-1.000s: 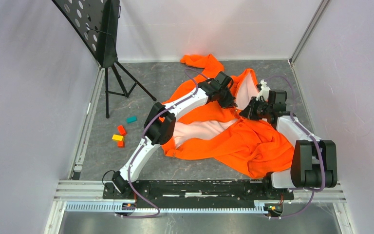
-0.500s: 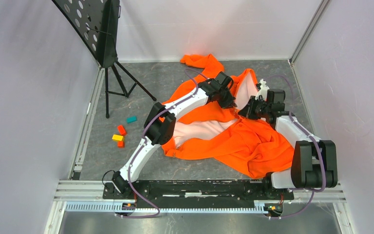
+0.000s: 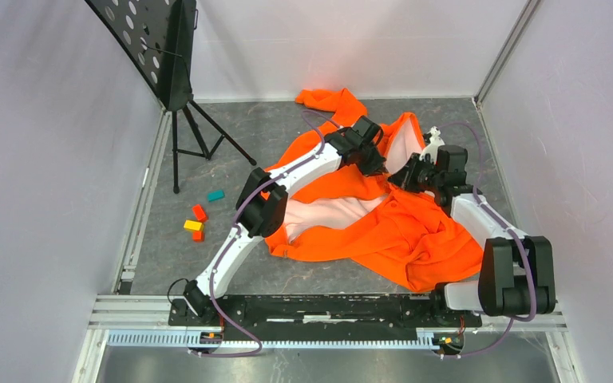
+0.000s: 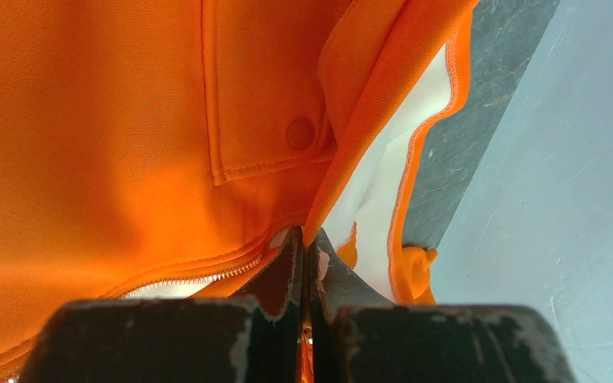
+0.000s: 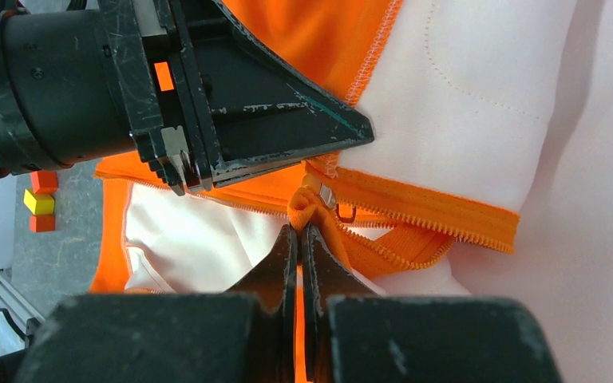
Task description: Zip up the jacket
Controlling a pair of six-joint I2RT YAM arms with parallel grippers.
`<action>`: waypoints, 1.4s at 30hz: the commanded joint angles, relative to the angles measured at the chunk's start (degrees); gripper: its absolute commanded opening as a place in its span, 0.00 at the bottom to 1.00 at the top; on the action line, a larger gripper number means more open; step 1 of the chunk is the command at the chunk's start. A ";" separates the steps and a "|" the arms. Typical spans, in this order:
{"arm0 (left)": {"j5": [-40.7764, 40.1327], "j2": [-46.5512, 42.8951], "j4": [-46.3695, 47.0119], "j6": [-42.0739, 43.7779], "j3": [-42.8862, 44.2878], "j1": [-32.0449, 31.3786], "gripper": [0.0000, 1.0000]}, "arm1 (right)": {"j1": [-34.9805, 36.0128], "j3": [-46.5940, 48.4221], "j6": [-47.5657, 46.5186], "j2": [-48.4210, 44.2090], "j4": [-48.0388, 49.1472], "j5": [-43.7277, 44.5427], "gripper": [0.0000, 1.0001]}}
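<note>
The orange jacket (image 3: 383, 223) lies open on the grey floor, its pale lining (image 3: 331, 211) showing. My left gripper (image 3: 377, 163) is shut on the jacket's front edge (image 4: 343, 171), beside a snap pocket (image 4: 300, 133) and the zipper teeth (image 4: 199, 279). My right gripper (image 3: 405, 173) is shut on a bunched fold of the orange zipper tape (image 5: 307, 209), just below the metal slider (image 5: 325, 194). In the right wrist view the left gripper (image 5: 287, 132) hangs right above that fold. The two zipper sides (image 5: 423, 209) diverge to the right of the slider.
A black music stand (image 3: 172, 56) on a tripod stands at the back left. Small coloured blocks (image 3: 195, 219) and a teal block (image 3: 215, 195) lie left of the jacket. Pale walls enclose the floor; a metal rail (image 3: 327, 307) runs along the near edge.
My right gripper has shifted slightly back and left with the zipper fold, closer to the left gripper. The left arm has hardly moved.
</note>
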 commanded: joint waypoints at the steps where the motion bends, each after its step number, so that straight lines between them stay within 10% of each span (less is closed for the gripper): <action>1: -0.45 -1.89 -2.01 0.88 2.65 -1.07 0.02 | 0.46 -0.58 1.42 -2.42 9.11 -0.51 0.00; 30: 3.33 -3.82 5.57 11.55 1.42 -0.73 0.03 | -5.58 -10.20 -6.82 1.84 42.64 -23.83 0.00; 42: 11.64 -10.86 15.65 16.56 -5.84 4.70 0.63 | -6.87 -14.00 -0.87 1.04 51.06 -21.68 0.00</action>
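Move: My left fingers are shut on the far front's zip edge and my right fingers on the folded zip end. The metal slider sits between them, about 2 cm ahead of my right fingertips and level sideways, some 2 cm back and 1 cm right of my left. From my left hand, the pocket button is about 6 cm ahead, straight on and 5 cm below. The turned-back white lining lies some 8 cm ahead and 4 cm right of my right hand, 7 cm lower. Keeping my right fingers shut on the folded zip end, I lift it about 3.5 cm and swing those fingers up by some 30 degrees until they point nearly level, turning a little counter-clockwise. My left hand rises with it by about 3 cm, easing slightly forward while its wrist tips up and turns clockwise, then opens to about half and lets go of the far edge beside the slider. ##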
